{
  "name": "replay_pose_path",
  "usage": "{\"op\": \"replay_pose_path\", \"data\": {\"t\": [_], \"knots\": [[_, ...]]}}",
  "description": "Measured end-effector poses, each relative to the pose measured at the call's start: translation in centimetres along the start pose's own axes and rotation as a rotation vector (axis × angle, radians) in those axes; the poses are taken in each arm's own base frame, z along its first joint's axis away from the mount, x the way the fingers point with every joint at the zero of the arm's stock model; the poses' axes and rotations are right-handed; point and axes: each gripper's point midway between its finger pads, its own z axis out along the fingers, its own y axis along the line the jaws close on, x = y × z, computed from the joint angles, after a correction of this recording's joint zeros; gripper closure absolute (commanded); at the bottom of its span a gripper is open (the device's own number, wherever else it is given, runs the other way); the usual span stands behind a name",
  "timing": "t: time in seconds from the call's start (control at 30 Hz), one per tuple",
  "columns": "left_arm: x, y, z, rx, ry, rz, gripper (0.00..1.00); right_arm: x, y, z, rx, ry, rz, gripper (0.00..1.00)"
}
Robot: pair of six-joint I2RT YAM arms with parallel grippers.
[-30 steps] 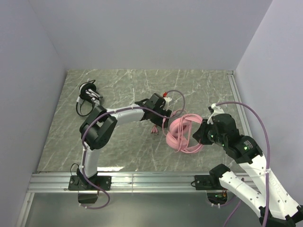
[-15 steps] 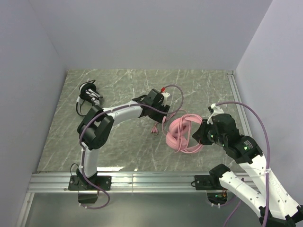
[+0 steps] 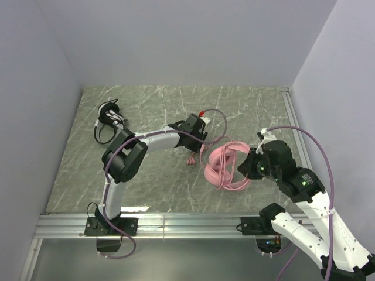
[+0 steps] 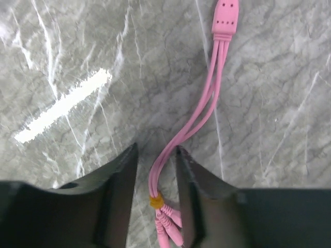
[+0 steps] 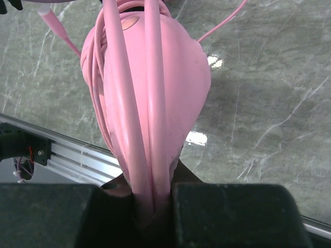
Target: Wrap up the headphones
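The pink headphones [image 3: 225,164] stand at mid-right of the table with pink cable looped over them. My right gripper [image 3: 246,167] is shut on their folded headband [image 5: 155,103], with cable strands [image 5: 121,103] pinched in alongside. The loose cable end [image 4: 207,98] runs from a flat splitter [image 4: 226,18] down to plugs tied with a yellow band [image 4: 155,201]. My left gripper [image 4: 156,150] straddles that end, open, with the cable close to the right finger and a gap on the left. In the top view the left gripper [image 3: 198,142] hovers over the plugs [image 3: 191,159]. The black-and-white headphones [image 3: 110,120] lie far left.
An aluminium rail [image 3: 176,222] borders the near edge of the marble tabletop, with both arm bases on it. Grey walls close in the left, back and right sides. A purple robot cable [image 3: 220,117] arcs above the left wrist.
The left arm's elbow shifted a little to the right while its wrist stayed over the cable end. The right arm and the pink headphones have not moved.
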Motion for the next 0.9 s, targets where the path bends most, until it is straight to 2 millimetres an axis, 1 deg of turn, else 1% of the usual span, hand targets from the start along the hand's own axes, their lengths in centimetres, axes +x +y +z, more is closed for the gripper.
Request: {"op": "replay_pose_path", "data": {"t": [0.07, 0.13, 0.17, 0.27, 0.4, 0.57, 0.67, 0.73, 0.8, 0.87, 0.9], "knots": [[-0.2, 0.0, 0.2, -0.014, -0.005, 0.003, 0.64, 0.0, 0.0, 0.0, -0.002, 0.001, 0.0, 1.0], [-0.3, 0.0, 0.3, -0.029, -0.014, 0.009, 0.73, 0.0, 0.1, 0.0, -0.004, 0.002, 0.0, 1.0], [-0.4, -0.1, 0.5, -0.031, -0.019, 0.011, 0.79, 0.0, 0.1, 0.0, -0.005, 0.003, 0.001, 1.0], [-0.6, -0.4, 0.8, -0.033, -0.036, 0.017, 0.9, 0.1, 0.2, 0.0, -0.009, 0.005, 0.001, 1.0], [-0.8, -0.5, 0.9, -0.029, -0.042, 0.019, 1.0, 0.2, 0.3, -0.1, -0.017, 0.009, 0.003, 1.0], [-1.0, -0.4, 0.9, -0.028, -0.037, 0.017, 1.0, 0.2, 0.4, -0.1, -0.024, 0.007, 0.003, 1.0], [-1.6, -0.1, 1.0, -0.017, -0.012, 0.002, 1.0, 0.2, 0.7, -0.1, -0.041, 0.012, 0.002, 1.0], [-2.1, 0.6, 0.7, -0.02, 0.006, -0.011, 1.0, 0.3, 1.1, -0.1, -0.062, 0.02, -0.001, 1.0], [-3.5, 1.3, 0.1, -0.026, 0.003, -0.024, 1.0, 0.5, 1.6, 0.1, -0.09, 0.037, -0.007, 1.0], [-5.6, 2.0, -1.1, -0.032, -0.02, -0.027, 1.0, 0.9, 2.0, 0.5, -0.117, 0.056, -0.01, 1.0], [-7.1, 2.2, -1.7, -0.031, -0.05, -0.029, 1.0, 1.2, 2.2, 0.8, -0.13, 0.07, -0.012, 1.0]]}}
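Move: The pink headphones' thin cable strands lie almost between the left hand's open fingertips, about 1 cm ahead, 1 cm right and 1 cm below. The splitter is some 3 cm ahead and 4 cm right of that hand, the plugs about 2 cm back and 2 cm left, both near its height. The right hand holds the headphones, their cups roughly 3 cm ahead, 7 cm left and 4 cm below it; the strands lie about 17 cm ahead, 14 cm left and 19 cm below it. Left fingers pinch the cable strands, then lift and advance about 5 cm each; right hand, keeping headphones, eases left. ##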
